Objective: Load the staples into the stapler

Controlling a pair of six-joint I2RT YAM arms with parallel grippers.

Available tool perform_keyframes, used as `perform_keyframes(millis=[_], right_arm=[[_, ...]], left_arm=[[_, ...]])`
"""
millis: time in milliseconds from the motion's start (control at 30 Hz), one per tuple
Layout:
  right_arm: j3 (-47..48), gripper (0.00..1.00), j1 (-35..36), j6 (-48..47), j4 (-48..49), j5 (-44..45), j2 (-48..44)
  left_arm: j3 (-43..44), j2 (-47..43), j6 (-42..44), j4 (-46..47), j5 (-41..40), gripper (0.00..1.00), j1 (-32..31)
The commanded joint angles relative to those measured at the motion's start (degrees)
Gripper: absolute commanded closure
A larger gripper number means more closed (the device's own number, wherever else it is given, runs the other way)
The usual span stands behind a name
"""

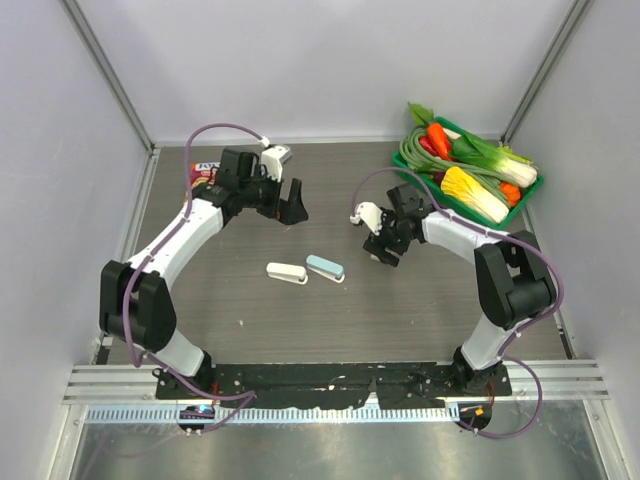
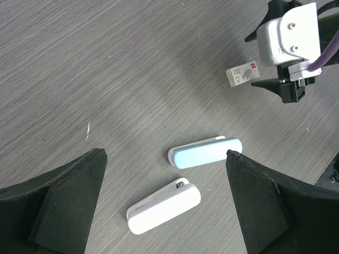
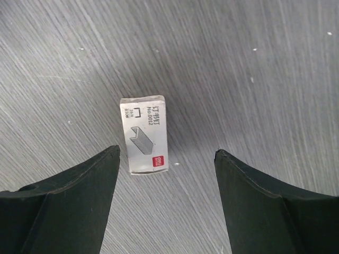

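The staples (image 3: 144,135), a small whitish box with a red mark, lie flat on the table just ahead of my right gripper (image 3: 167,151). That gripper is open and holds nothing, and the box sits nearer its left finger. The left wrist view also shows the staples (image 2: 241,74), beside the right wrist. A white stapler (image 1: 287,272) and a light blue stapler (image 1: 325,267) lie side by side at the table's middle. My left gripper (image 1: 288,208) hovers open above them. The white stapler (image 2: 164,207) and the blue stapler (image 2: 205,152) show between its fingers.
A green tray (image 1: 535,185) piled with toy vegetables stands at the back right corner. A small red and white packet (image 1: 203,172) lies at the back left behind the left arm. Grey walls enclose the table on three sides.
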Motion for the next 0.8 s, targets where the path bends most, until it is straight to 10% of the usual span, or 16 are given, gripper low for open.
perform_keyframes(millis=[0,767], right_arm=[[1.59,0.23,0.24,-1.48,-1.25,-2.6,1.01],[1.5,0.49,0.23,-1.66,-2.48,-4.71,3.73]], left_arm=[[0.27,0.59,-0.82,1.79,2.23,0.0,0.13],[0.62,2.18,-1.96,1.71,4.69,0.0,0.04]])
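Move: The right hand is poised over the staple box, whose middle lies some 4 cm below it, about 1 cm back and 1 cm to its left. The light-blue stapler is about 13 cm to this hand's left and 4 cm back; the white stapler is about 21 cm left and 5 cm back, both roughly 4 cm lower. From the left hand the staple box lies some 19 cm to the right, 4 cm back and 18 cm below. Down and back goes the right hand, sinking about 2 cm and drawing about 1.5 cm towards its base, which centres its fingers across the staple box. The wrist tips some 5 degrees so the fingers point more steeply down, and they narrow steadily until the tips stand close to the box's two long sides, near its right-hand half; a squeeze can't be seen yet. ##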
